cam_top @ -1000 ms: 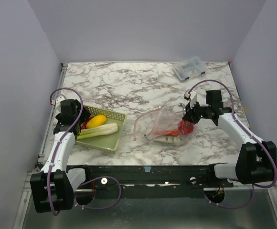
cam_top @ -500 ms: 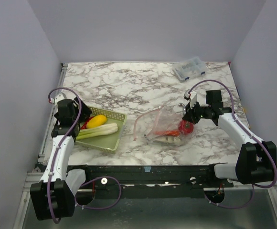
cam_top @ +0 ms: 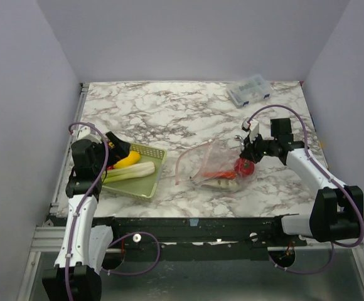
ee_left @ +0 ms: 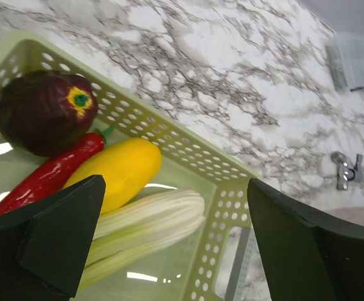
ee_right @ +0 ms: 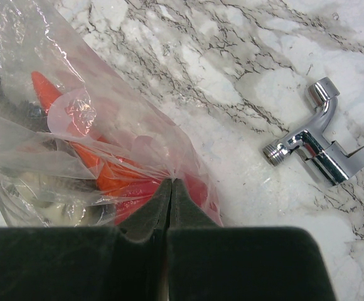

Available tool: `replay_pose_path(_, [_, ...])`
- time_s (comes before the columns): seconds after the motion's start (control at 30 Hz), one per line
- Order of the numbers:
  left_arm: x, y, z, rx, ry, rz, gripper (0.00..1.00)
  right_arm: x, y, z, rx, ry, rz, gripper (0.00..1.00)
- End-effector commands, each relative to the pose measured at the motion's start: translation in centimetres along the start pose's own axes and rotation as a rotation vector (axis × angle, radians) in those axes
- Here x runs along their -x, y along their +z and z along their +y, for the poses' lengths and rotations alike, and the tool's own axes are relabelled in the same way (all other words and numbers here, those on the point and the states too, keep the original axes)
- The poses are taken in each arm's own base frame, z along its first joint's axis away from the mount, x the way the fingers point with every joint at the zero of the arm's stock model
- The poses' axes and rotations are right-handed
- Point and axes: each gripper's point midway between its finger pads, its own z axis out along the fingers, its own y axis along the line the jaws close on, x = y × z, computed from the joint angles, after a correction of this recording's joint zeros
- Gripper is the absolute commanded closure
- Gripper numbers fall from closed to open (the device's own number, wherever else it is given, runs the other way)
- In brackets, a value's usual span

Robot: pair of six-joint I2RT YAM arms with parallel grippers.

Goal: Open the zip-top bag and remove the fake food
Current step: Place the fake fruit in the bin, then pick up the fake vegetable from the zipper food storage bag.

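The clear zip-top bag (cam_top: 208, 164) lies mid-table, its pink zip strip toward the left. Inside it I see a red round fruit (cam_top: 245, 167) and an orange carrot (ee_right: 110, 172). My right gripper (ee_right: 171, 183) is shut, pinching the bag's film at its right end (cam_top: 247, 155). The pale green basket (cam_top: 156, 168) holds a yellow piece (ee_left: 119, 172), a red chili (ee_left: 47, 180), a dark maroon ball (ee_left: 41, 113) and a pale green stalk (ee_left: 147, 222). My left gripper (ee_left: 176, 188) hangs open and empty above the basket's left part (cam_top: 117, 148).
A small clear compartment box (cam_top: 249, 89) sits at the back right. A chrome fitting (ee_right: 320, 141) lies on the marble just beyond the bag (cam_top: 240, 137). Grey walls close in the left, right and back sides of the table.
My left gripper has opened wide and moved up and to the right over the basket's left part, leaving the toys in it. The right gripper and bag have not moved.
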Motion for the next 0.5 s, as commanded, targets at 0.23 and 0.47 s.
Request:
replay_pose_path(0.23, [-2.4, -3.4, -6.8, -0.430, 0.046, 0.081, 0.01, -0.7, 0.1, -0.2, 0.003, 0.000, 0.020, 1.00])
replay_pose_path(0.47, [-4.4, -5.2, -9.3, -0.619, 0.035, 0.182, 0.01, -0.8, 0.2, -0.2, 0.005, 0.003, 0.023, 0.99])
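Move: The carrot in the zip-top bag lies about 37 cm to the left hand's right, 4 cm back and 14 cm below. The bag's open mouth is nearer, some 23 cm right and 3 cm back. Right under that hand, about 13 cm down, is the yellow squash, with the celery 5 cm nearer the base. From the right hand the carrot is roughly 9 cm left, 5 cm back and 6 cm below; the tomato is 2 cm back, 6 cm below, 1 cm to its right. The right hand stays put and keeps the bag pinched above the tomato, while the empty left hand, touching nothing, swings about 7 cm right over the bin towards the bag's mouth, drawing back some 3.5 cm and rising 3 cm. Its wrist turns clockwise roughly 25 degrees and its fingertips tilt up a little; the fingers stay wide open. ##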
